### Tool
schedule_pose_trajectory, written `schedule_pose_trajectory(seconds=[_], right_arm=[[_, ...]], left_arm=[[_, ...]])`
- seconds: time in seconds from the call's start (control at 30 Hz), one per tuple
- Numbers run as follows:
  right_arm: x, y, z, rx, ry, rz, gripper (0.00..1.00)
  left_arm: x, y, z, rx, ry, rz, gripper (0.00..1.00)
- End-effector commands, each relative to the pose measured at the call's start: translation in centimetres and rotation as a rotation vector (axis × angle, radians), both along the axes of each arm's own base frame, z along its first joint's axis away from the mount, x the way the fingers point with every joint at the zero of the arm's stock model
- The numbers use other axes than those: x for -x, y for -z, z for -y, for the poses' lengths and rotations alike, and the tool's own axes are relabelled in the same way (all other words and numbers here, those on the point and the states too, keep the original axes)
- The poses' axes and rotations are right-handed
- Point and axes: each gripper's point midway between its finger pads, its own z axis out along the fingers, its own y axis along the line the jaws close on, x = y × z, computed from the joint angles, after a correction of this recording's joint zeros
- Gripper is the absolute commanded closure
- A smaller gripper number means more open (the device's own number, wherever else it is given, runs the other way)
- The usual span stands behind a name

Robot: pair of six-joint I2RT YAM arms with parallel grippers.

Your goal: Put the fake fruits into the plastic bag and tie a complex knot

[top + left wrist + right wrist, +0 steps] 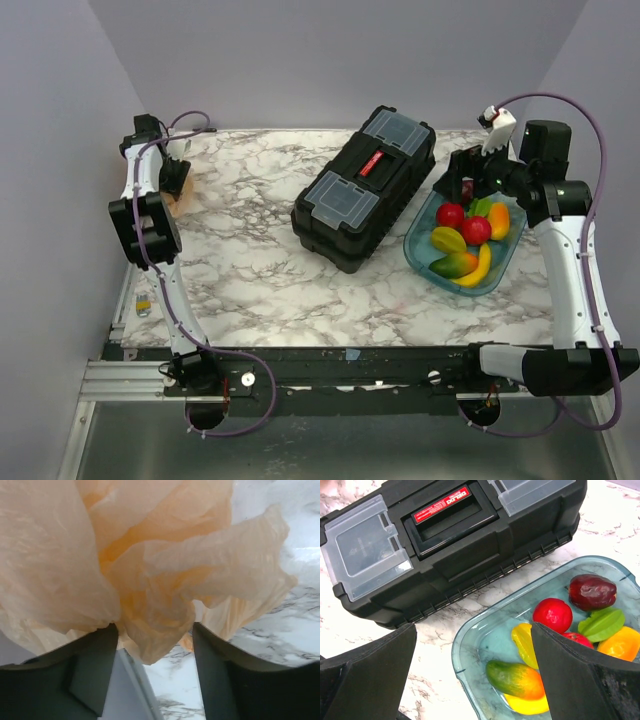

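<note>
The plastic bag point(165, 570) is a crumpled peach heap at the table's far left edge point(186, 199). My left gripper point(155, 627) is pushed into it, jaws apart, with a loose fold of the bag hanging between the fingers point(95, 675). No knot is in view. The fake fruits lie in a blue tray point(418, 256): a round red one point(552, 615), a dark red one point(592, 591), a green-orange mango point(515, 677), and a yellow banana point(483, 266). My right gripper point(474, 630) hovers open over the tray's near-toolbox end point(466, 186), holding nothing.
A black toolbox point(365, 185) with clear-lidded compartments lies diagonally mid-table, just left of the tray point(462, 645). Purple side walls close in both table edges. The left arm's links point(148, 228) stand along the left edge.
</note>
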Motion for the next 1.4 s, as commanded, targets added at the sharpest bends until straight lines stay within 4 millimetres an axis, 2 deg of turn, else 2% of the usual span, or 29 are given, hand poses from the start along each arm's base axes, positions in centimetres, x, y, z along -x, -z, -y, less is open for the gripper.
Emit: schedule_pose_trajectory(seconds=[0.0, 0.03, 0.1, 0.13, 0.23, 0.37, 0.43, 0.57, 0.67, 0.77, 0.83, 0.97, 1.1, 1.17, 1.37], right_arm=[[0.3, -0.6, -0.6, -0.037, -0.011, -0.004, 0.0], [0.3, -0.6, -0.7, -0.043, -0.013, -0.003, 0.0], [0.3, -0.6, -1.0, -0.056, -0.021, 0.002, 0.0], [0.2, -0.6, -1.1, -0.063, -0.024, 0.004, 0.0], [0.0, -1.1, -1.6, -0.088, -0.045, 0.021, 0.0], [-0.5, -2.1, -2.7, -0.154, -0.084, 0.037, 0.0], [-0.9, -2.8, -3.4, -0.196, -0.105, 0.049, 0.0], [-1.0, -4.8, -7.7, -0.212, -0.235, 0.116, 0.0], [-0.1, -6.9, -12.2, -0.182, -0.36, 0.231, 0.0], [1.3, -8.6, -16.1, -0.093, -0.464, 0.418, 0.0], [2.3, -9.7, -17.5, -0.054, -0.516, 0.542, 0.0], [4.2, -12.3, -17.1, -0.064, -0.543, 0.681, 0.0], [5.9, -12.4, -17.0, -0.086, -0.577, 0.712, 0.0], [5.4, -11.8, -17.1, -0.082, -0.551, 0.721, 0.0], [3.0, -12.5, -16.9, -0.063, -0.421, 0.838, 0.0]], left_arm=[[-0.3, -1.5, 2.0, 0.086, 0.088, 0.058, 0.58], [-0.1, -1.8, 2.7, 0.116, 0.102, 0.062, 0.67], [0.4, -3.0, 4.1, 0.158, 0.123, 0.073, 0.92], [0.8, -3.9, 4.9, 0.18, 0.134, 0.08, 1.0], [2.3, -7.8, 8.0, 0.27, 0.171, 0.146, 1.0], [5.0, -16.0, 13.2, 0.43, 0.198, 0.333, 1.0], [6.6, -19.9, 16.4, 0.527, 0.235, 0.403, 1.0], [10.2, -27.5, 23.7, 0.716, 0.368, 0.493, 1.0], [13.8, -33.1, 29.8, 0.916, 0.533, 0.524, 1.0], [17.8, -37.1, 35.0, 1.082, 0.73, 0.512, 1.0], [20.4, -38.5, 37.3, 1.146, 0.858, 0.493, 1.0], [23.1, -39.0, 39.8, 1.16, 0.983, 0.482, 1.0], [25.8, -39.9, 41.8, 1.271, 1.075, 0.393, 1.0], [27.4, -40.1, 42.9, 1.287, 1.15, 0.378, 1.0], [30.6, -39.7, 44.9, 1.31, 1.271, 0.304, 1.0]])
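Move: At the left fingertips lies the crumpled plastic bag, its middle some 3 cm ahead, 3 cm to the left and 1 cm lower. The black toolbox stands roughly 52 cm to that hand's right, 3 cm nearer the base and 4 cm higher. From the open right hand the bag is about 76 cm left, 18 cm ahead and 26 cm down; the toolbox 21 cm left, 13 ahead and 20 down; the fruit bin 8 cm right, 6 ahead and 25 down. Closing the rest of the way on the bag, the left hand sweeps it about 44 cm right, over the toolbox, while rising some 38 cm and drawing back 27, its down-pointing fingers swinging round to point right. The right hand, wide open, waits briefly, then goes some 17 cm left and 12 up to meet the bag, tipping its fingers up and turning counter-clockwise. ##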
